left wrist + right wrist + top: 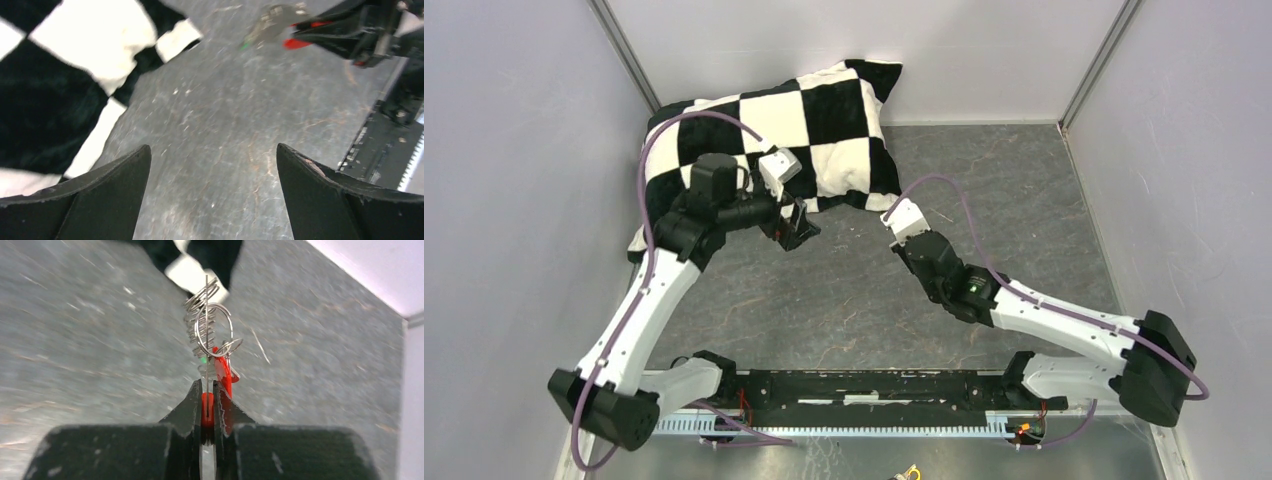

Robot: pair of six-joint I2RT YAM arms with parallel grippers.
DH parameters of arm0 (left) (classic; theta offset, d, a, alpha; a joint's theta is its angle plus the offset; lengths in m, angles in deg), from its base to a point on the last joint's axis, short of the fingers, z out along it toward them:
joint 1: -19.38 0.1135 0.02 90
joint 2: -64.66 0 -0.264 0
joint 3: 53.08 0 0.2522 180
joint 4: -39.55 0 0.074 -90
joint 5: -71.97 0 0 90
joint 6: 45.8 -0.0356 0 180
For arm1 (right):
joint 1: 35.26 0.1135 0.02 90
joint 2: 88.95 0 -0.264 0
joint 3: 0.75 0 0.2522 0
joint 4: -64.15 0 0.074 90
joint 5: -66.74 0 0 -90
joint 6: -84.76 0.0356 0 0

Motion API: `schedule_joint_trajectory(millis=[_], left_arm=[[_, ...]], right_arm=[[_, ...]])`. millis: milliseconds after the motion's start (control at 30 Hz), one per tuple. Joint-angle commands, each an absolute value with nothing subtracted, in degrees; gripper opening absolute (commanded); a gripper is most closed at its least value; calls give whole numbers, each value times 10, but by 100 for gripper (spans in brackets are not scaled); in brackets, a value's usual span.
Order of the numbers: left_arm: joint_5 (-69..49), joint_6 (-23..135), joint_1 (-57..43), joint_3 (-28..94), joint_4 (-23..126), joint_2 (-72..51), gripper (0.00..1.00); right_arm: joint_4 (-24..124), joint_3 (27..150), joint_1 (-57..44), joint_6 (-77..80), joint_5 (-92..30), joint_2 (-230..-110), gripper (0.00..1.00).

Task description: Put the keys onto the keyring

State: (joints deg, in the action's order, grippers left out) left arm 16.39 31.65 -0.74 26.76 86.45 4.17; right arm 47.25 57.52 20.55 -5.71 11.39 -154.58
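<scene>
My right gripper (207, 385) is shut on a red plastic part of the keyring (207, 407), held above the grey table. Silvery rings and a coiled chain (210, 325) stick up from its jaws. A second red piece (223, 371) and a speck of green (202, 360) hang among them; I cannot tell key from fob. In the left wrist view the same bunch (272, 20) shows at the top, in the right gripper's fingers (345, 30). My left gripper (212, 150) is open and holds nothing. It hovers at the pillow's edge (796, 228), left of the right gripper (889, 208).
A black-and-white checkered pillow (824, 120) lies at the back of the grey table (854, 300), against the rear wall. Grey walls close in both sides. The arms' black base rail (874, 385) runs along the near edge.
</scene>
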Motion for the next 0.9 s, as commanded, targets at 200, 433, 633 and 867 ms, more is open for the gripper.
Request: schedule_joint_trajectory(millis=[200, 433, 633, 867], left_arm=[[-10, 285, 68, 285, 957, -19, 100], [6, 251, 147, 188, 882, 13, 100], [38, 271, 168, 122, 825, 34, 100], [48, 283, 185, 97, 778, 40, 100]], right_arm=[[500, 509, 140, -153, 259, -1650, 0], [546, 530, 127, -161, 231, -1765, 10], [505, 562, 128, -118, 144, -1795, 98], [475, 527, 127, -123, 74, -1638, 98]])
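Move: Down to the right and slightly ahead of the right hand, which already holds the keyring by its red handle, is the landing spot on bare table: about 8 cm right, 4 cm forward and 16 cm below. The white scratch lies some 5 cm beyond that spot. The pillow corner is about 10 cm straight ahead of the hand. From the empty left hand the spot is roughly 24 cm right, 5 cm forward and 25 cm down. Sinking some 15 cm while swinging to its right and a little forward, the right hand carries the keyring to the table, rolling its left side down about 30 degrees. Near the bottom it eases back left, opens wide to let go, and rises 2 cm. The empty left hand, still wide open, backs off about 13 cm left and as much down, turning counter-clockwise, with a slight forward reach early on. ##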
